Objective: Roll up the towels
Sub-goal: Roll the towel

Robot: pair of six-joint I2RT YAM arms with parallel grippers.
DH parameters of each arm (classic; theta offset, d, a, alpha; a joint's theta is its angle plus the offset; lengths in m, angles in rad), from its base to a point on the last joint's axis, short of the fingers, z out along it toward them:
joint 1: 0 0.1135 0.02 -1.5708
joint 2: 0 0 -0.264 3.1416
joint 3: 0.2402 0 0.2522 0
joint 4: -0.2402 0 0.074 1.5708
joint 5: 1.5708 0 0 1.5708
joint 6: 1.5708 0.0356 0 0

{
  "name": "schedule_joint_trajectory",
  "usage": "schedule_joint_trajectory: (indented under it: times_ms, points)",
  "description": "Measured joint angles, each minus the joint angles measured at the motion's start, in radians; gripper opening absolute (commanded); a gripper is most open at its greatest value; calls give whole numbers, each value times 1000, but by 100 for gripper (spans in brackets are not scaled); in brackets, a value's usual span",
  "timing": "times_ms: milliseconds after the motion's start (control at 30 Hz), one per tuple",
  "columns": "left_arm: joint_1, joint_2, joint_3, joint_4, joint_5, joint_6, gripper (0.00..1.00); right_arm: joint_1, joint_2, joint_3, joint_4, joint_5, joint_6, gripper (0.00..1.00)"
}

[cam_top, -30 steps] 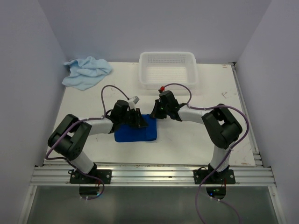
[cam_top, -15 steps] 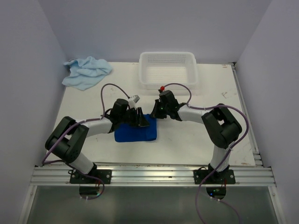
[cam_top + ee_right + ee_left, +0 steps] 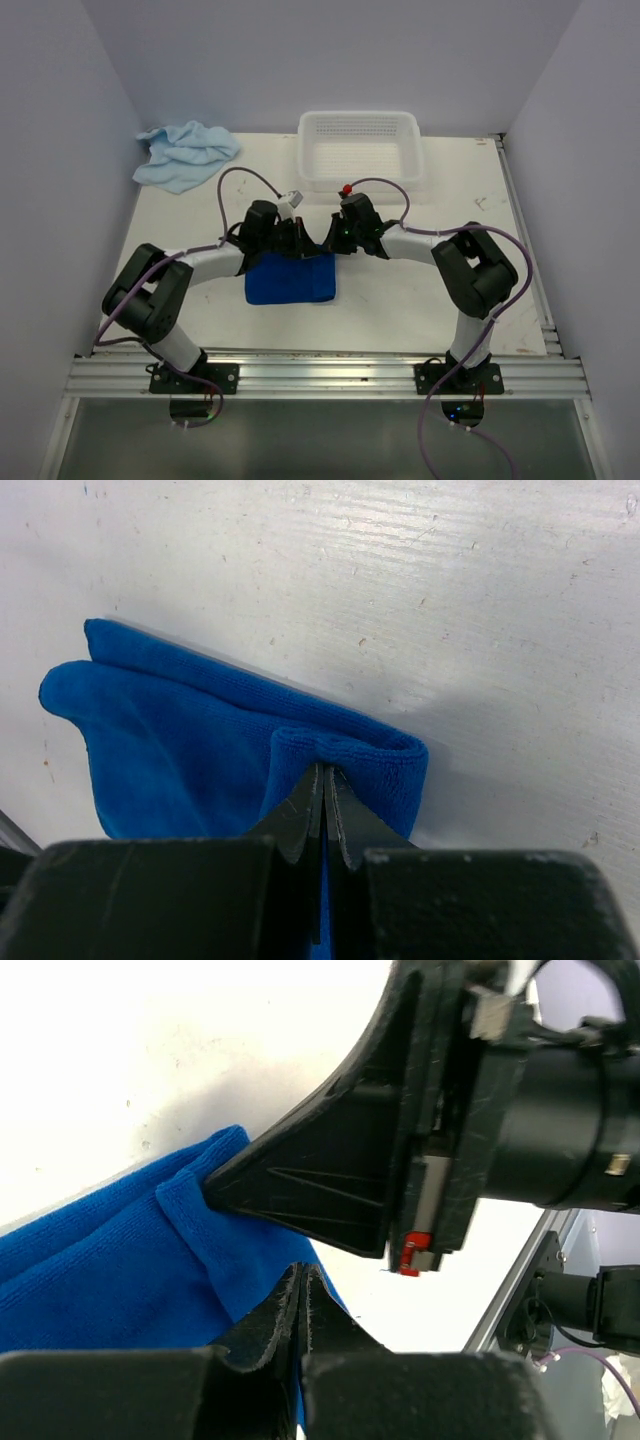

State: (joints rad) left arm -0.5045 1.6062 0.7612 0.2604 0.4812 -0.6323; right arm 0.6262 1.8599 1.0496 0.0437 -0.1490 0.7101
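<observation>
The dark royal blue towel (image 3: 290,282) lies folded on the white table between my two arms. At its far edge my left gripper (image 3: 303,243) is shut, and in the left wrist view its jaws (image 3: 303,1278) are empty above the blue cloth (image 3: 110,1250). My right gripper (image 3: 333,243) is shut on the towel's far right corner, where a small fold of the cloth (image 3: 345,748) bulges above its closed tips (image 3: 323,772). One right finger (image 3: 330,1175) shows close by in the left wrist view, touching the towel's hem. The pale sky blue towel (image 3: 185,152) lies crumpled at the far left.
A white perforated basket (image 3: 360,125) stands at the back centre, just beyond both grippers. Grey walls close in the table on the left, right and back. A metal rail (image 3: 320,375) runs along the near edge.
My left gripper opened, moved a little toward the towel's far edge and shut there. The right gripper kept its grip and stayed put.
</observation>
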Motion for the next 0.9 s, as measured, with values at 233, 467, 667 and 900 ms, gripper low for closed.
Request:
schedule_joint_trajectory:
  times_ms: [233, 467, 667, 900]
  points:
    - [-25, 71, -25, 43, 10, -3, 0, 0, 0, 1, -2, 0, -4, 0]
    - [-53, 128, -56, 114, 10, -13, 0, 0, 0, 6, -16, 0, -4, 6]
    - [-53, 143, -83, 185, 11, -37, 0, -1, -42, 18, -87, 35, -11, 41]
    - [-54, 158, -102, 240, 16, -61, 0, -28, -269, -53, -177, 140, -31, 55]
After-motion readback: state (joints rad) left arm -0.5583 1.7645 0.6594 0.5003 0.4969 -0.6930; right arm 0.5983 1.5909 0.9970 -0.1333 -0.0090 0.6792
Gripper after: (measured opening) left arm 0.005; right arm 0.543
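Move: The rolled strip at the right end of the blue towel has its middle about 4 cm back, 3 cm right and 6 cm below the left hand. The flat rest of the towel is about 4 cm back and 8 cm left of that hand; the white basket stands some 24 cm ahead and 10 cm right. From the right hand, whose shut fingers are at the strip's far end, the strip's middle is about 5 cm back, 1 cm left and 1 cm lower. Bring the left gripper, kept shut, down about 5 cm, drawing it back and slightly right, so its fingertips settle against the rolled strip, and keep it there. Hold the right gripper still on the strip's far end meanwhile; only once the left is down, open it about halfway, let go, and take it up and right, some 8 cm clear of the towel. ##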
